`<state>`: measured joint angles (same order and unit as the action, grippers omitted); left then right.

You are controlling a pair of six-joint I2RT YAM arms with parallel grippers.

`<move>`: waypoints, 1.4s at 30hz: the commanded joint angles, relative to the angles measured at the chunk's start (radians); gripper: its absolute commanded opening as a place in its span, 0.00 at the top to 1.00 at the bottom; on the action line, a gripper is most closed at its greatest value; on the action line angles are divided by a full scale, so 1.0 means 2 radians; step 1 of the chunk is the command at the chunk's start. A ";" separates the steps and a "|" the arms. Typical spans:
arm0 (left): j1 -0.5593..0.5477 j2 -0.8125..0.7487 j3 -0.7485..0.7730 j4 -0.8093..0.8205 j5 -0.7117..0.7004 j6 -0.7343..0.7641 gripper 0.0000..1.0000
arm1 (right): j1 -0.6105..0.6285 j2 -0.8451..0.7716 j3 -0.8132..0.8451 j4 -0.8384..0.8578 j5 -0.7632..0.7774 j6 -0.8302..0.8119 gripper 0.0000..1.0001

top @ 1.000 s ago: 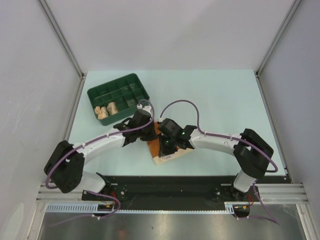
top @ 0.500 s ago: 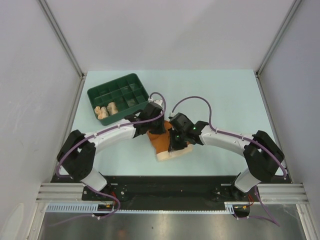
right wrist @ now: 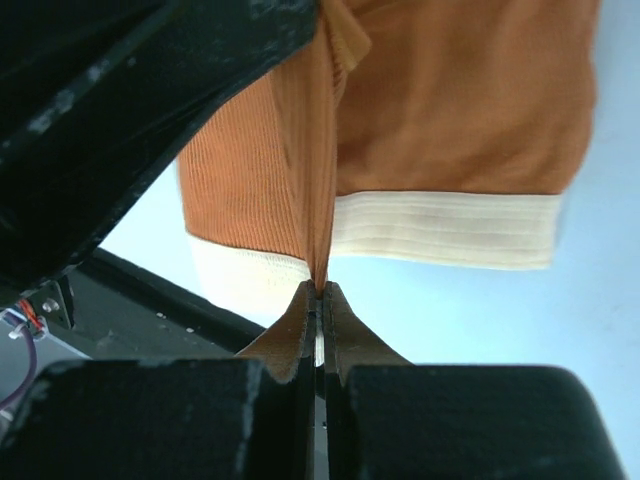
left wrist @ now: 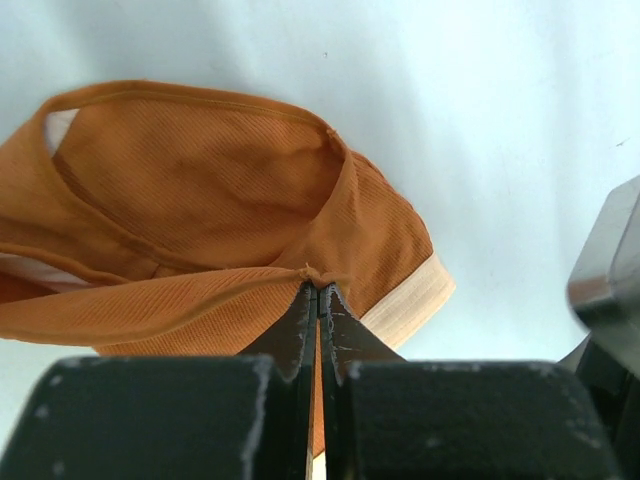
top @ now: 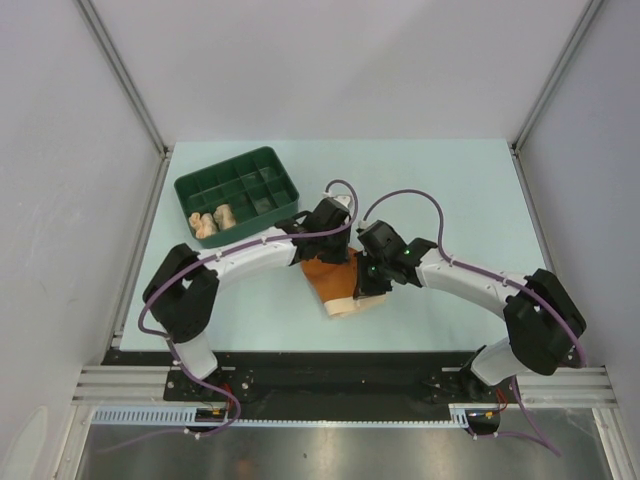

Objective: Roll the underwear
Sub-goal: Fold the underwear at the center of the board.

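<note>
The rust-orange underwear [top: 332, 276] with cream edging [right wrist: 440, 232] lies partly lifted off the pale table between both arms. My left gripper [left wrist: 318, 288] is shut, pinching a fold of the orange cloth [left wrist: 200, 190] at its tips. My right gripper [right wrist: 320, 290] is shut on another fold of the same garment, which stretches up from its tips. In the top view both grippers [top: 330, 240] [top: 368, 280] sit close together over the garment. Two rolled pale garments [top: 212, 221] lie in the green tray.
A dark green compartment tray [top: 236, 186] stands at the back left of the table. The black base plate [top: 330, 375] runs along the near edge. Grey walls close in the left, right and back sides.
Both arms have carried the orange garment to the right and slightly away from the base. The cloth has been drawn up between the two shut grippers.
</note>
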<state>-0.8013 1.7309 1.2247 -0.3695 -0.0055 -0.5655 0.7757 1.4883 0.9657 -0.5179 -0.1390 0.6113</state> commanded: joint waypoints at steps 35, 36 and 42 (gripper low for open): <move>-0.029 0.109 0.089 0.025 -0.059 0.016 1.00 | -0.096 0.053 -0.022 0.024 0.029 -0.079 1.00; -0.029 0.110 0.091 0.026 -0.057 0.017 1.00 | -0.096 0.056 -0.022 0.027 0.027 -0.079 1.00; -0.032 0.118 0.096 0.017 -0.060 0.021 1.00 | -0.099 0.063 -0.021 0.018 0.027 -0.082 0.93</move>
<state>-0.8536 1.9625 1.3705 -0.3466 -0.1028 -0.5480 0.5838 1.6104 0.9291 -0.4870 -0.0948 0.4671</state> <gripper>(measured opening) 0.006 0.018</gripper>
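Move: Both hands already pinch the raised side of the underwear, about 6 cm above the lower layer. The lower layer's right edge lies some 4 cm to the right and 2 cm ahead of the left hand; for the right hand, that edge's waistband corner is about 6 cm right and 4 cm ahead. The left fold is about 8 cm left and 2 cm back of the left hand, and the green box 24 cm left and 14 cm ahead of it. Keeping the raised side of the underwear pinched, both hands carry it on to the right across the lower layer towards its right edge, sinking all the way and easing forward, the right hand going about 6 cm sideways and 4 cm forward, the left only about half as far. The sideways travel then dies out and both go almost straight down towards the board, each ending some 5 cm lower, fingers still shut and turned a little steeper, the right by about 10 degrees. ##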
